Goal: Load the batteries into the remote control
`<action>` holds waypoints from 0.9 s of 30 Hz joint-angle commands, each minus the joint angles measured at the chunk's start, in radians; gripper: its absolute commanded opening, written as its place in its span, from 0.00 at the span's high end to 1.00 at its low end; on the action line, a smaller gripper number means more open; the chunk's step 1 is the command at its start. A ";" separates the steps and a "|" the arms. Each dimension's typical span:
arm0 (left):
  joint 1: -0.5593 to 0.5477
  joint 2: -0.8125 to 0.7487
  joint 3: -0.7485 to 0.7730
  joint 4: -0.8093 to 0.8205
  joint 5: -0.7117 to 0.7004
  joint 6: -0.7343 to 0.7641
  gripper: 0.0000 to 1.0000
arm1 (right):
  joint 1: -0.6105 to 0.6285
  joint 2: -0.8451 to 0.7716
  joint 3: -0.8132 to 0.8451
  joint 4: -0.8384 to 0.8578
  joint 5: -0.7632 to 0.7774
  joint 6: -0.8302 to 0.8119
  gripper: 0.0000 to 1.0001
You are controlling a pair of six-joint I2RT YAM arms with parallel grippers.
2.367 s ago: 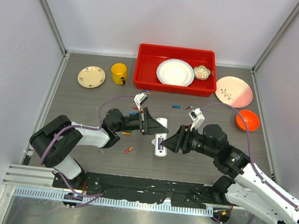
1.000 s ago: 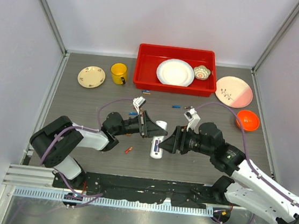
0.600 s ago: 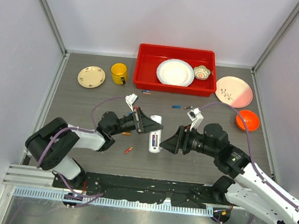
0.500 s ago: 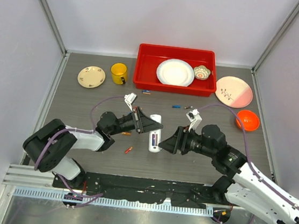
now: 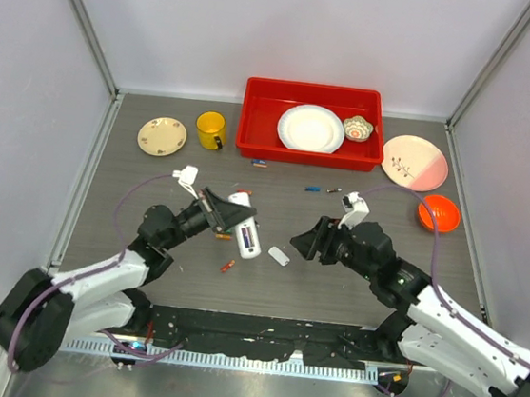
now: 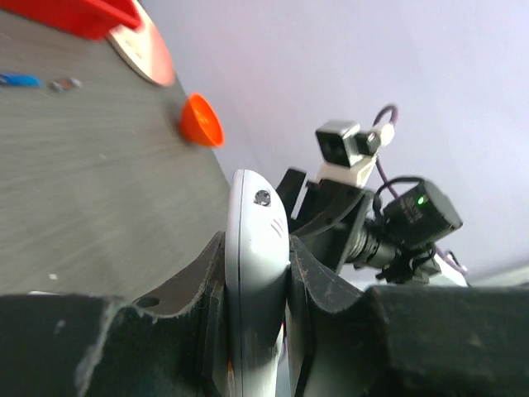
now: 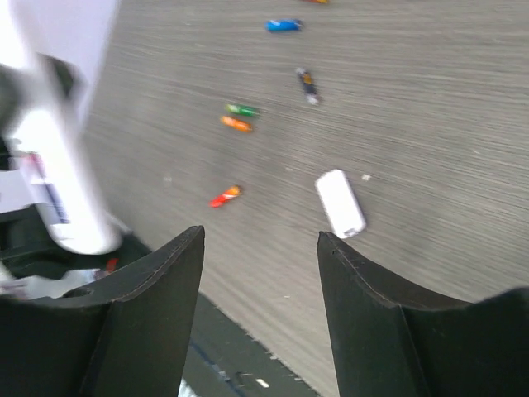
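My left gripper [image 5: 239, 226] is shut on the white remote control [image 5: 245, 237], held above the table left of centre; its jaws press both sides of the remote control [image 6: 257, 248]. The small white back cover [image 5: 279, 256] lies loose on the table, also seen as the back cover [image 7: 340, 203]. My right gripper [image 5: 300, 242] is open and empty, just right of the cover; the right gripper [image 7: 260, 240] hovers over bare table. Batteries lie scattered: a red battery [image 5: 228, 266], an orange battery [image 7: 236, 124], a green battery [image 7: 241, 109], a blue battery [image 5: 314, 189].
A red tray [image 5: 252, 140] with a white plate [image 5: 310, 128] and small bowl stands at the back. A yellow mug [image 5: 210, 130], a cream saucer [image 5: 162, 136], a pink plate [image 5: 415, 162] and an orange bowl [image 5: 438, 212] ring the work area.
The left arm has drawn back to the left, carrying the remote with it. The back cover now lies on the table. The right gripper has moved slightly lower.
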 commanded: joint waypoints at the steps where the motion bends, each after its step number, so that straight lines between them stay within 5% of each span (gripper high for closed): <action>1: 0.082 -0.255 -0.025 -0.341 -0.119 0.089 1.00 | -0.003 0.153 0.034 -0.006 0.122 -0.101 0.38; 9: 0.165 -0.579 -0.016 -0.687 -0.179 0.136 1.00 | 0.014 0.493 0.204 0.095 0.177 -0.262 0.42; 19: 0.257 -0.481 -0.097 -0.404 -0.038 -0.089 1.00 | 0.027 0.907 0.523 0.224 0.300 -0.432 0.39; 27: 0.275 -0.528 -0.110 -0.391 -0.042 -0.110 1.00 | 0.025 1.164 0.817 0.023 0.192 -0.477 0.40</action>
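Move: The red battery on the table lies about 21 cm ahead of the right hand, 15 cm to its left and some 16 cm below. The blue battery is just beside it, 18 cm ahead and 17 cm left of that hand; the black one is nearer, 12 ahead and 11 left. The battery cover lies almost under the hand, 2 cm ahead and 3 left. From the left hand, the red battery is about 14 cm ahead, 1 cm left and 22 below. Still gripping the remote, the left hand carries it about 9 cm left, turning some 20 degrees counter-clockwise, out of the way. The empty right hand first drops about 9 cm, then sweeps some 17 cm forward and 11 cm left past the cover and over the black battery towards the red and blue ones, rolling its left side down so the open fingers point more steeply at the table. ##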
